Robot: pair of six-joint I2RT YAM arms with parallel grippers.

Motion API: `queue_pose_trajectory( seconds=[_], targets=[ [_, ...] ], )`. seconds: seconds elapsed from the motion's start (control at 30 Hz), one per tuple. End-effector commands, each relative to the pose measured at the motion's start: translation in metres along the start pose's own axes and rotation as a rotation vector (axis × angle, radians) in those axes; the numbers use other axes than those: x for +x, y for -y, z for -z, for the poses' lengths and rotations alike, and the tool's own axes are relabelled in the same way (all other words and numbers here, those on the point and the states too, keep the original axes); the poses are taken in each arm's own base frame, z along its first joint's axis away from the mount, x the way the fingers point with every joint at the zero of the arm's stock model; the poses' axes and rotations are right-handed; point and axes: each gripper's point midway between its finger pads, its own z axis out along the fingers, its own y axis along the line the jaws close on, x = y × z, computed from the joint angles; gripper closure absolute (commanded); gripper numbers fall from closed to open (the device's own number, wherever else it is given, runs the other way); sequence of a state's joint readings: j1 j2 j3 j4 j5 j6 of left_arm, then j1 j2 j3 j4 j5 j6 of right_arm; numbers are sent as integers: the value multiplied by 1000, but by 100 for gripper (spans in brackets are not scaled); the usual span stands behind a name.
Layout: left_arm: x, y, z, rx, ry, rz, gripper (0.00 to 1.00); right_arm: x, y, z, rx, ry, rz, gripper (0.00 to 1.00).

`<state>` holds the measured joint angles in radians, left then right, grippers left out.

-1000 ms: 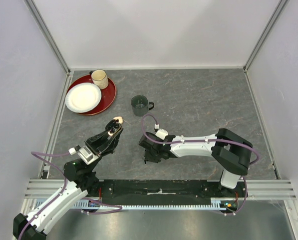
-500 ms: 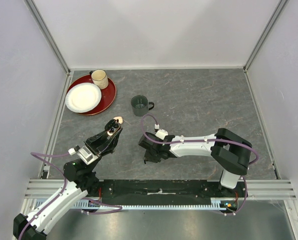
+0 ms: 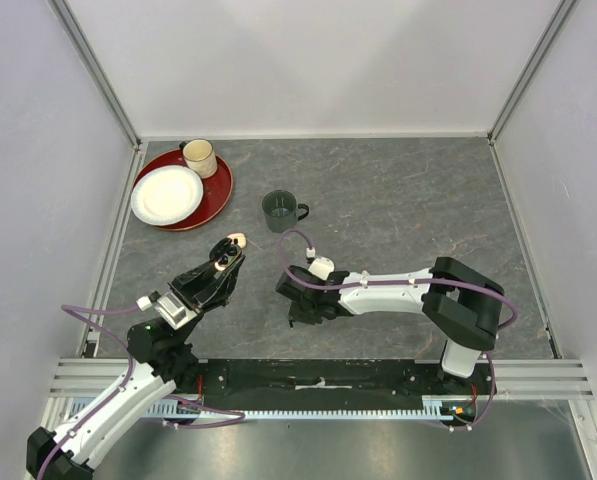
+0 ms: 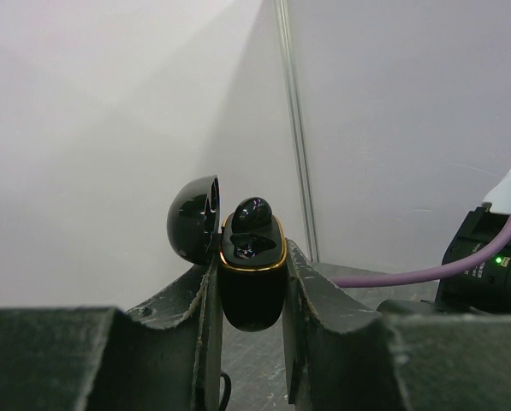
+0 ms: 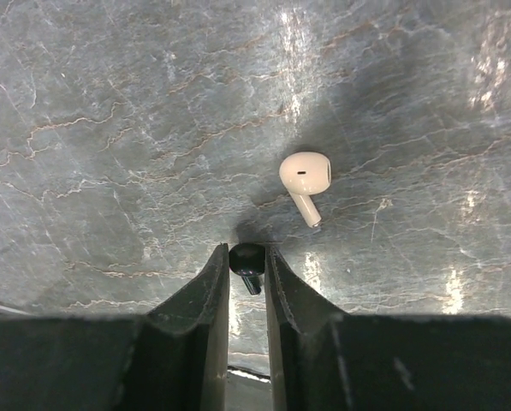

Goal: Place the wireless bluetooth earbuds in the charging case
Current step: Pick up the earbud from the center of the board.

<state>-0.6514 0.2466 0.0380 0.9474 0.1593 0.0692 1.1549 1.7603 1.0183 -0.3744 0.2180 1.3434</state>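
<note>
My left gripper (image 4: 252, 257) is shut on the black charging case (image 4: 252, 295), which has a gold rim. It holds the case upright above the table, with the lid (image 4: 193, 218) swung open to the left. One black earbud (image 4: 252, 212) sits in the case. In the top view the left gripper (image 3: 227, 257) is left of centre, and a small cream object (image 3: 238, 238) lies just past its tip. My right gripper (image 5: 246, 251) is down at the table, shut on a second black earbud (image 5: 247, 257). A white earbud (image 5: 306, 176) lies loose just beyond it. In the top view the right gripper (image 3: 295, 300) is at mid-table.
A green mug (image 3: 281, 210) stands behind both grippers. At the back left, a red tray (image 3: 217, 196) carries a white plate (image 3: 166, 194) and a cream cup (image 3: 199, 157). White walls enclose the table on three sides.
The right gripper's jaws have closed on the black earbud on the table. The left arm and the case have not moved.
</note>
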Motion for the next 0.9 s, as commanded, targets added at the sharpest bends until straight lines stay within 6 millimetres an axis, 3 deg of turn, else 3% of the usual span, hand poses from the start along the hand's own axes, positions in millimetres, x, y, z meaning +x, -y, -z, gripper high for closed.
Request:
queue_pose_trajectory(
  seconds=[0.0,0.2,0.4,0.67,0.87],
  targets=[
    [10,-3,7,-15,-16,-39,98,-17,8,10,35,82,107,86],
    [12,-1,7,-10,-23,-30,98,-35,27,27,83,160,191,87],
    [16,1,6,0,-34,-23,98,-36,49,34,136,162,246,86],
    [17,3,5,10,-38,-8,98,-38,79,22,169,101,209,85],
    [16,3,4,14,-38,-5,98,-40,79,16,177,94,222,82]
  ],
)
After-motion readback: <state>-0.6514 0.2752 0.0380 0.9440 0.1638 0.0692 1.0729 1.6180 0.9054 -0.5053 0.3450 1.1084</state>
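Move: The black earbud is already pinched between the right fingertips, at table level; clear tabletop lies about 9 cm to this hand's right and 2 cm ahead. The white earbud lies some 4 cm ahead and 3 cm right. The open black case in the left fingers is about 9 cm left, 2 cm ahead and 29 cm higher. From the left hand, the black earbud is about 2 cm back, 9 cm right and 29 cm below. Keeping its pinch on the black earbud, the right hand carries it about 8.5 cm to the right, past the near side of the white earbud, rising some 2 cm and then sinking to its starting height, with a 2 cm forward reach chiefly at the end. The wrist tilts roughly 15 degrees, taking away the fingers' leftward lean. ##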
